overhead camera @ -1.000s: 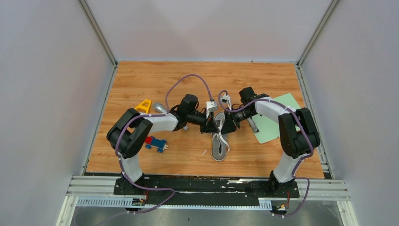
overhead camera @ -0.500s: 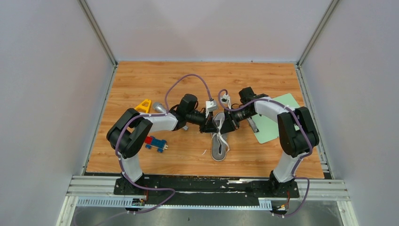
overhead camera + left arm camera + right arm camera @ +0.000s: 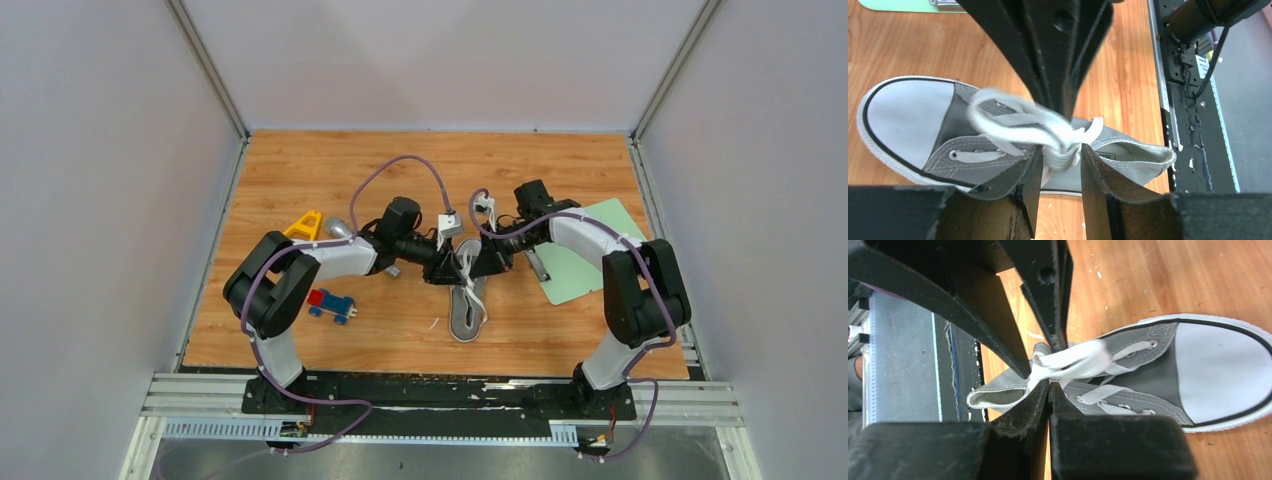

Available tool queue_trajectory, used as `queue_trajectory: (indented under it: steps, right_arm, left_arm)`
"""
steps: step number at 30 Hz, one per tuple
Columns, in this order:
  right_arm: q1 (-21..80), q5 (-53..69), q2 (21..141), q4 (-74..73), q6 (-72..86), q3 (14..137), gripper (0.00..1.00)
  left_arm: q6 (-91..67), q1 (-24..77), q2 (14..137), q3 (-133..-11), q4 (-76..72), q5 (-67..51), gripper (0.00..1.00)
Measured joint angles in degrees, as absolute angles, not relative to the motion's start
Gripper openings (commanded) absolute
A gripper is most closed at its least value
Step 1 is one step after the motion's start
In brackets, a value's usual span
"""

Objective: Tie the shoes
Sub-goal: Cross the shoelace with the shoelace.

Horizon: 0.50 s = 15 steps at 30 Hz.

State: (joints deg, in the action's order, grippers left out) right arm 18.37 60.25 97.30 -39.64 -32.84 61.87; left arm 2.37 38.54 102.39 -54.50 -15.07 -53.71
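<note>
The grey sneaker (image 3: 465,305) with a white toe cap (image 3: 905,115) lies on the wooden table between both arms, toe pointing away from the bases. Its white laces (image 3: 1018,122) are bunched into a knot over the tongue. My left gripper (image 3: 1061,160) is open, and the knot sits in the gap between its fingers. My right gripper (image 3: 1049,386) is shut on a strand of the lace (image 3: 1075,360) right at its tips. In the top view the left gripper (image 3: 448,268) and the right gripper (image 3: 477,263) meet tip to tip above the shoe's opening.
A pale green mat (image 3: 590,250) lies at the right with a metal object (image 3: 537,265) on its edge. To the left sit a yellow triangular toy (image 3: 306,224), a silver object (image 3: 340,228) and a red and blue toy car (image 3: 331,304). A black rail (image 3: 1193,125) borders the near table edge.
My left gripper's jaws have parted from shut to open around the knot. My right gripper's jaws have closed on the lace, and the right arm's elbow has swung slightly outward.
</note>
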Motion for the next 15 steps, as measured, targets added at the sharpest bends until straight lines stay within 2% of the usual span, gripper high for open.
queue_trajectory:
  steps: [3, 8, 15]
  right_arm:
    - [17.93, 59.64, 96.64, -38.59, -32.82, 61.87, 0.04]
    - [17.8, 59.66, 96.64, -38.09, -32.58, 61.84, 0.06]
    - [17.8, 59.9, 97.12, -37.82, -32.45, 61.84, 0.09]
  left_arm:
    - [3.95, 38.65, 102.32, -55.11, -12.95, -54.98, 0.39]
    - [6.59, 38.65, 102.32, -56.64, -9.61, -56.51, 0.21]
    - [8.45, 38.65, 102.32, -57.17, -7.7, -57.01, 0.08]
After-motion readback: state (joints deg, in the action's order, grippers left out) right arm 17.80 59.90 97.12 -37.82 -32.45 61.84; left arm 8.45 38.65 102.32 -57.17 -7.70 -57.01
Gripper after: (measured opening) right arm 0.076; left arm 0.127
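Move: The lace crossing that the left fingers are about to shut on lies between their open tips, barely 1 cm to the right and level with them. The shoe's toe cap is about 7 cm ahead, 2 cm right and 6 cm below; the shoe opening is some 5 cm back, 2 cm right and 5 cm below. From the right hand the same crossing lies about 1 cm back and 1 cm to its left, at its height. Backing about 1 cm towards the shoe opening and swinging some 5 degrees clockwise, the left hand shuts its fingers from not quite half open to nearly closed, pinching the lace at the base of the loop above the shoe. The right hand keeps its fingers practically shut beside the loop and eases roughly 1 cm forward towards the toe. ##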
